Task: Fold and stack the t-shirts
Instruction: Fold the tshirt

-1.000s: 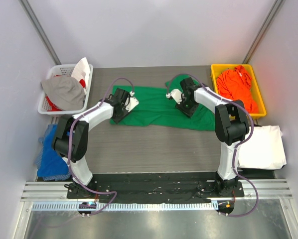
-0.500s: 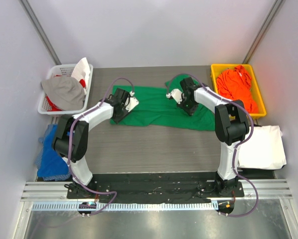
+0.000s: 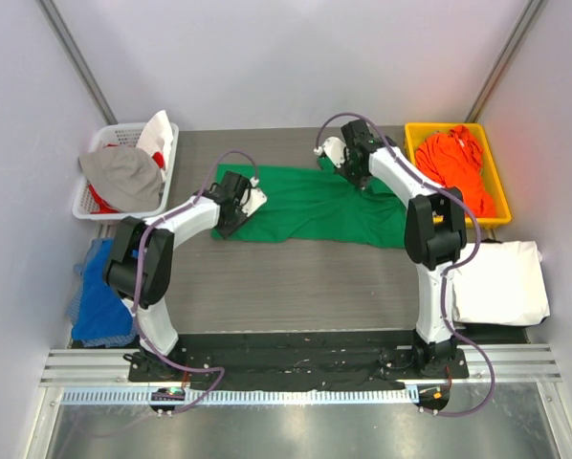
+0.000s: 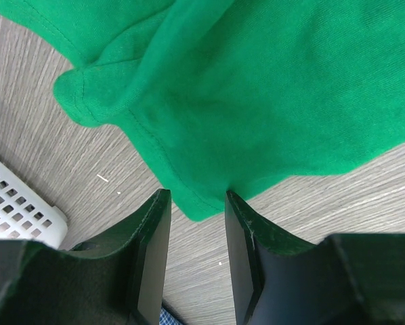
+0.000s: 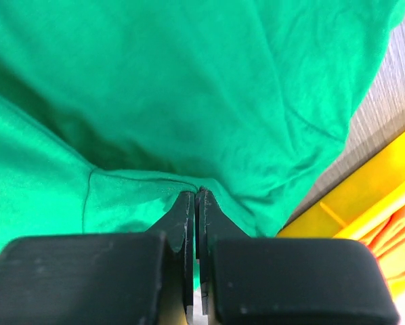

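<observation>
A bright green t-shirt [image 3: 300, 208] lies spread across the middle of the table. My right gripper [image 3: 360, 178] sits at its far right part, jaws shut on a pinched fold of the green cloth [image 5: 196, 192]. My left gripper [image 3: 226, 224] is at the shirt's near-left corner. Its jaws are open, and the corner hem [image 4: 197, 206] lies just at the fingertips of the left gripper [image 4: 197, 198] without being clamped. An orange t-shirt [image 3: 453, 163] is heaped in the yellow bin. A white t-shirt [image 3: 501, 282] lies folded at the right edge.
The yellow bin [image 3: 497, 186] stands at the back right, and its wall [image 5: 365, 210] is close beside the right gripper. A white basket [image 3: 87, 204] with grey and white cloth stands at the back left, its corner [image 4: 19, 203] near the left gripper. Blue cloth [image 3: 95, 296] lies beside the left arm.
My right gripper has shut on the green shirt and moved toward the back of the table, dragging that part of the cloth with it. The left gripper has stayed put.
</observation>
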Robot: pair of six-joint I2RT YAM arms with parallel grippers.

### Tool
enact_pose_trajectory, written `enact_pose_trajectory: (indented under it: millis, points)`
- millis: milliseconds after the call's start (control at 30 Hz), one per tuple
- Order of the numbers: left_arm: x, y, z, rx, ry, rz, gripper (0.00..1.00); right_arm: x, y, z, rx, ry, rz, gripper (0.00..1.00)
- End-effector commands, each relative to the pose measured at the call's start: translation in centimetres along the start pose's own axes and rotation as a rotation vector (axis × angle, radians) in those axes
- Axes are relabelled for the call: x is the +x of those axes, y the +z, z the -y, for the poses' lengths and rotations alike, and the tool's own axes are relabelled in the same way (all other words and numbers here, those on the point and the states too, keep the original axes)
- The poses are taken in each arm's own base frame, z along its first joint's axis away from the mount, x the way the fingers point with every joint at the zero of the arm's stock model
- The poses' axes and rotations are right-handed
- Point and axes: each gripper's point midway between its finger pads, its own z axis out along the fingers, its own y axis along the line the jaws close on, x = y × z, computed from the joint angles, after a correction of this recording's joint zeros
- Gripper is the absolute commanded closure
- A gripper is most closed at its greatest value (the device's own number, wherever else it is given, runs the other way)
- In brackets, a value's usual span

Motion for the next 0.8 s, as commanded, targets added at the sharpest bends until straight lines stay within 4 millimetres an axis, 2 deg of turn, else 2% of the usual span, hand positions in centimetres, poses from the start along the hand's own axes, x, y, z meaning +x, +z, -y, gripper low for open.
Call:
enact_pose_trajectory:
  millis: [0,133,367,467,500,600,667,700,767]
  points:
    - [-1.1,0.2,-0.9,-0.031,-0.021,0.039,0.59,-1.1,0.7,1.5,0.047,-0.016,-0.006,0.99]
    - [-1.1,0.2,-0.9,-0.033,-0.013,0.040,0.59,-1.6,2.0,1.8,0.043,-0.017,-0.012,0.99]
    - [-1.2,0.5,-0.8,-0.029,-0.009,0.039,0.59,-1.9,2.2,0.7,0.017,-0.044,-0.023,0.97]
    - [-1.3,0.6,-0.8,-0.027,-0.010,0.038,0.59,-1.6,2.3,0.0,0.007,-0.058,-0.039,0.85]
    - [-1.4,0.6,-0.8,-0.025,-0.011,0.039,0.59,-1.5,2.4,-0.3,0.003,-0.061,-0.045,0.77]
    - [-1.4,0.6,-0.9,-0.030,-0.009,0.038,0.59,-1.3,2.2,-0.9,0.002,-0.066,-0.056,0.62]
    - [-1.6,0.7,-1.1,-0.038,-0.012,0.039,0.59,-1.4,1.7,-1.2,0.009,-0.069,-0.057,0.59]
    - [-1.6,0.7,-1.1,-0.038,-0.012,0.039,0.59,-1.2,1.0,-1.3,0.015,-0.069,-0.060,0.52]
    - [-1.9,0.7,-1.2,-0.039,-0.014,0.045,0.59,-1.0,0.2,-1.5,0.018,-0.065,-0.059,0.43]
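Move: The right hand, shut on a pinched-up bit of the green t-shirt, has the spot where that cloth is to be laid about 2 cm ahead and some 6 cm below, on the shirt itself. The shirt's short sleeve end sticks out about 6 cm ahead and 8 cm to the left; its near edge runs some 14 cm back, 3 cm to the right. The yellow basket stands about 24 cm right and 4 cm ahead. From the left hand the laying spot is about 13 cm ahead, 32 cm right, 1 cm lower. Still pinching the t-shirt, the right hand lowers the cloth some 4 cm down onto the layers beneath while easing about 2 cm forward. Low over the shirt, the fingers then open to about half and let go, the hand drifting about 1.5 cm left and a little back, with a slight roll. ##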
